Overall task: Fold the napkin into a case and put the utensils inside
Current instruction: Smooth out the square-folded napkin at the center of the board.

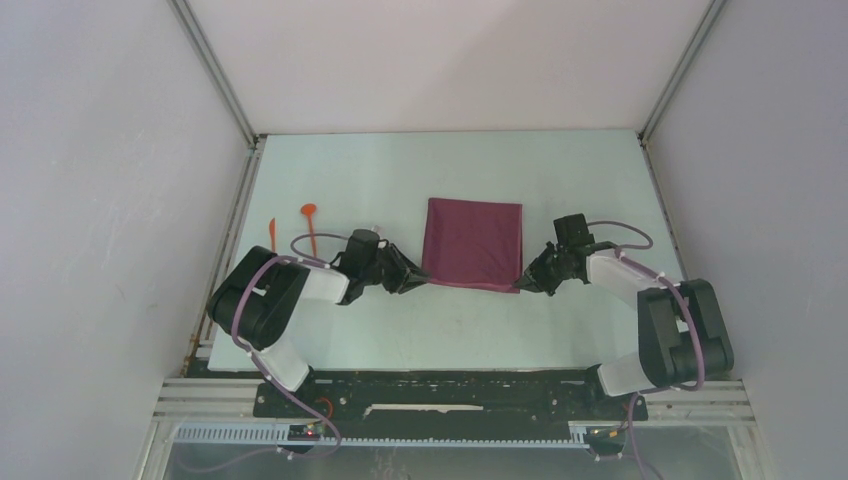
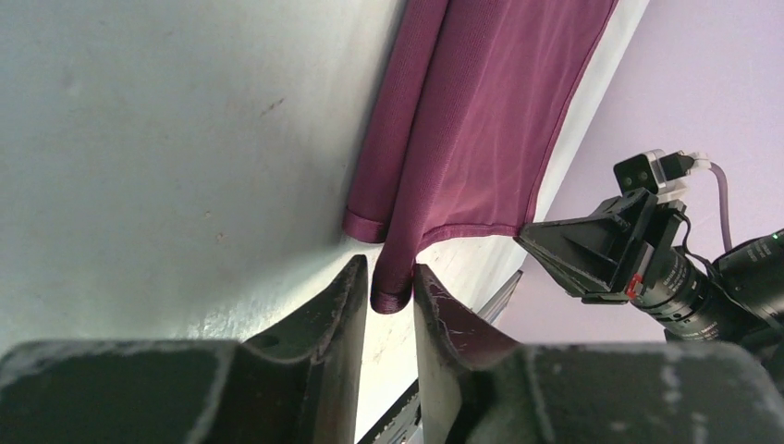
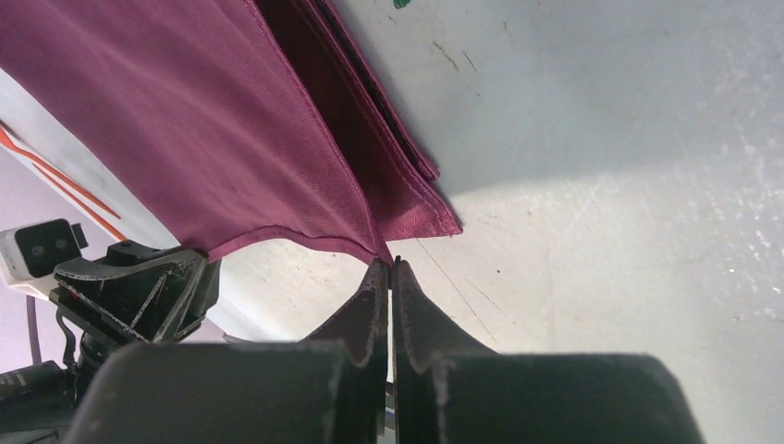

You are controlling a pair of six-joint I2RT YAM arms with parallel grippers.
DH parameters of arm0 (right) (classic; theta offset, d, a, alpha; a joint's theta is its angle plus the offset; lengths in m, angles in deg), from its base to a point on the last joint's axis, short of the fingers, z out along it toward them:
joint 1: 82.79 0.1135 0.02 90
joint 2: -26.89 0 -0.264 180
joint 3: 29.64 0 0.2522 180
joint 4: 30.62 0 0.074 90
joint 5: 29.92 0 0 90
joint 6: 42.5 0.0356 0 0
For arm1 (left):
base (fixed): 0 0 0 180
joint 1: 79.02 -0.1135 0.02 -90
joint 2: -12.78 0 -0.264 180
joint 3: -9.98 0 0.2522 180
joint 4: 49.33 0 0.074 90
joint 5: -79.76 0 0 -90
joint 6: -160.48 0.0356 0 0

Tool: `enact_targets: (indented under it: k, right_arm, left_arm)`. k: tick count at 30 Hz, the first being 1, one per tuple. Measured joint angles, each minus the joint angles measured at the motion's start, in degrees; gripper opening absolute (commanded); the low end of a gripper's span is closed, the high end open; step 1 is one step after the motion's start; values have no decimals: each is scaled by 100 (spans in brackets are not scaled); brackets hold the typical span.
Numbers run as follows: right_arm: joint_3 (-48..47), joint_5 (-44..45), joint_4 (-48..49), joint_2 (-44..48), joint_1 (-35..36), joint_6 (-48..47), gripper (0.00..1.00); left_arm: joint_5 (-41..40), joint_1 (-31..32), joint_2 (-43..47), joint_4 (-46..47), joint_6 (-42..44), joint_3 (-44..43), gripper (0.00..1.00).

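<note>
The maroon napkin lies folded mid-table, with its near edge lifted and sagging between my two grippers. My left gripper is at the near left corner. In the left wrist view the bunched corner sits between the narrowly parted fingers of that gripper. My right gripper is at the near right corner. In the right wrist view its jaws are pressed together on the tip of the top layer. Two orange utensils lie on the table, left of the napkin and apart from it.
The pale table is enclosed by white walls at the left, right and back. A metal rail carrying both arm bases runs along the near edge. Each wrist view shows the other gripper across the cloth.
</note>
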Motion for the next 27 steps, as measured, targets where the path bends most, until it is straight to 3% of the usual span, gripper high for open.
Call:
enact_targets:
  k: [9, 11, 15, 17, 23, 27]
  right_arm:
    - [74, 107, -57, 37, 11, 26, 0]
    - [74, 103, -48, 2, -7, 24, 6]
    - [76, 39, -42, -122, -15, -4, 40]
    - [96, 20, -66, -109, -35, -81, 50]
    - [87, 63, -450, 129, -129, -269, 54]
    - [-358, 402, -1274, -153, -92, -166, 55]
  left_arm:
    - [0, 0, 2, 15, 0, 109, 22]
    - [0, 0, 2, 4, 0, 118, 18]
    - [2, 0, 2, 17, 2, 118, 11]
    - [2, -2, 2, 17, 2, 118, 4]
    - [15, -37, 2, 15, 2, 118, 2]
    - [17, -57, 2, 20, 0, 118, 1]
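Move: Between the left hand's parted fingers sits the napkin's near-left corner, right at the hand point; the middle of the napkin is about 8 cm ahead and 10 cm to its right, the spoon some 11 cm ahead and 25 cm left. The right hand, fingers shut, holds the top layer's near-right corner. The lower layers' corner lies almost straight beneath, roughly 1 cm back and 2 cm down, and the napkin's middle about 9 cm ahead and 10 cm left. Easing back and down by under a centimetre, the left hand shuts its fingers on the near-left corner of the napkin and pinches it. The right hand draws the near-right corner slightly back and down about 1 cm, opens wide to let go, then backs off towards itself and to the right, some 3 cm in all, tipping about 10 degrees. ##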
